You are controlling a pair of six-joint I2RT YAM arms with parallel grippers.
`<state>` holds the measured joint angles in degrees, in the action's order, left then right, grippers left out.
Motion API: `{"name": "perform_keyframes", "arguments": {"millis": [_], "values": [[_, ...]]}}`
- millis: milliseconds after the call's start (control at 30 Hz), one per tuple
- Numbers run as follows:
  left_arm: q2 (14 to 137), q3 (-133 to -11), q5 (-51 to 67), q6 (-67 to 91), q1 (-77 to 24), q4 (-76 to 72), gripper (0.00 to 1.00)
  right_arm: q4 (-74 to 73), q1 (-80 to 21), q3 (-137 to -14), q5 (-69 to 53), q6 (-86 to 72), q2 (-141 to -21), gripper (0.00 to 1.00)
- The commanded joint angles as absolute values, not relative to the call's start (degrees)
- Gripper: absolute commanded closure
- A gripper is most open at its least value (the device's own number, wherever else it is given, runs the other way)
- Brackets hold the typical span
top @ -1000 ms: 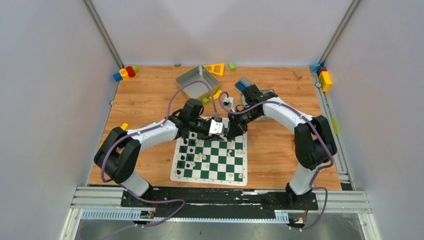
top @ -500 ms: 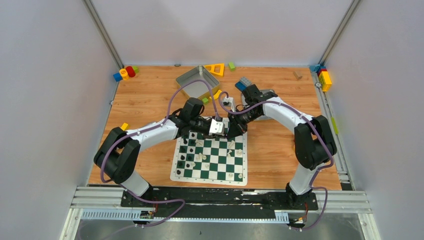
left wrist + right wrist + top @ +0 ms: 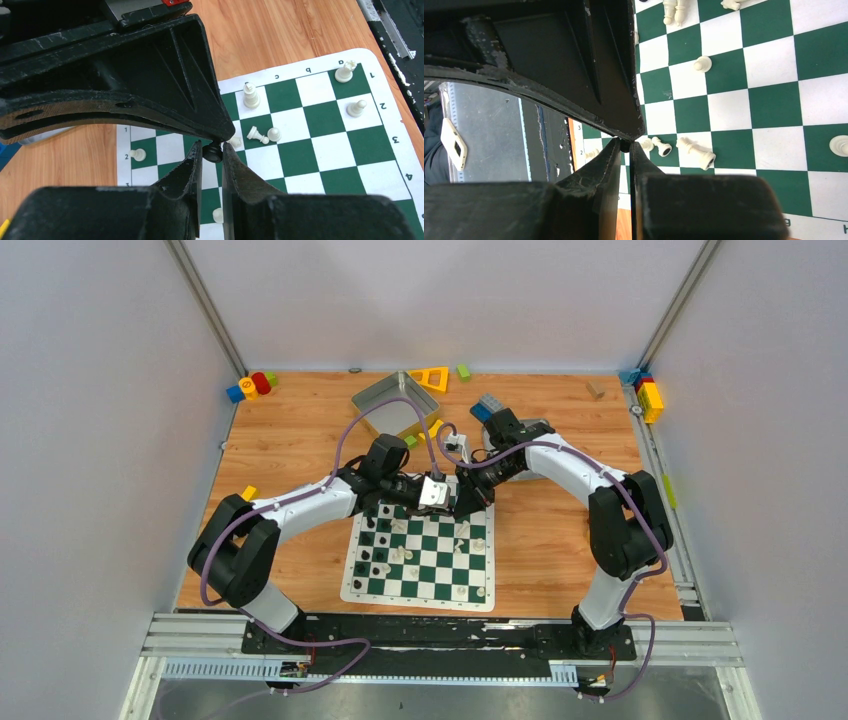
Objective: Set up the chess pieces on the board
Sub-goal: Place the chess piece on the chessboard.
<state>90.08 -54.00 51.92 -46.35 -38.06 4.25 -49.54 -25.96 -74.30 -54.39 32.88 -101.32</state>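
Observation:
My two grippers meet tip to tip above the far edge of the green and white board [image 3: 347, 580]. The right gripper [image 3: 625, 146] is shut on a small black chess piece [image 3: 212, 151], pinching its upper part. The left gripper [image 3: 212, 150] has its fingers pressed against both sides of the same piece's round base. From above, the left gripper [image 3: 446, 497] and the right gripper [image 3: 458, 498] hide the piece. Cream chess pieces stand and lie on the board: a tall one [image 3: 251, 96], a rook [image 3: 344, 71], a fallen one [image 3: 696, 152]. Black chess pieces [image 3: 367, 539] stand on the board's left side.
A grey metal tray [image 3: 390, 405] sits behind the board, with a yellow block [image 3: 432, 378] beyond it. Colourful blocks lie at the back left corner [image 3: 252, 386] and the back right corner [image 3: 648, 395]. A blue and grey block [image 3: 487, 405] rests near the right arm's wrist.
The left gripper's fingers have closed in onto the black piece held by the right gripper. Both arms have stayed almost in place.

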Motion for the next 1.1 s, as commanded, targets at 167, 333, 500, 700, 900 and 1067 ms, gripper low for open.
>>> {"name": "perform_keyframes", "arguments": {"millis": [167, 333, 500, 700, 900, 1067], "values": [[87.48, -54.55, 49.69, -40.08, -38.10, 2.07, 1.00, -48.20, -24.06, -77.50, -54.39, 32.22, -98.61, 0.67], [85.28, -52.35, 49.95, -31.39, -35.95, -4.83, 1.00, -44.85, -21.10, -77.45, -55.25, 28.65, -95.33, 0.56], [83.39, -51.56, 49.82, -22.38, -32.93, -11.89, 1.00, -35.16, -19.73, -74.87, -56.13, 21.70, -91.04, 0.55], [82.30, -51.25, 49.22, -8.13, -30.36, -19.56, 1.00, -23.40, -19.61, -71.78, -54.80, 12.43, -86.17, 0.54], [82.48, -50.68, 48.06, 4.10, -29.37, -26.92, 1.00, -17.02, -19.61, -71.24, -54.53, 4.30, -84.89, 0.54], [82.80, -49.62, 47.68, 10.41, -29.35, -32.14, 1.00, -15.53, -19.64, -71.79, -57.28, 0.60, -86.53, 0.55]]}}
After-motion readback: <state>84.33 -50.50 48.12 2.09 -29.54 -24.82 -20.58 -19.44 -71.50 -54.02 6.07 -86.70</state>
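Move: The black pawn is pinched between my left hand's pads and my right hand's pads at once, so it sits right at both hands. From my left hand, the toppled tall white piece lies about 4 cm back, 2 cm right and 11 cm down, and the standing white pawn about 6 cm back, 6 cm right, equally low. The yellow arch lies some 14 cm ahead, 3 cm left. I open my right fingers to about half and let go of the black pawn, draw that hand forward and off to the right, then straight on up with a slight swing back left, some 11 cm higher and 7 cm forward in all, turning clockwise. My left hand keeps its pinch and carries the pawn up about 9 cm and forward 6, towards the yellow arch, rolling and turning counter-clockwise some 35 degrees. ##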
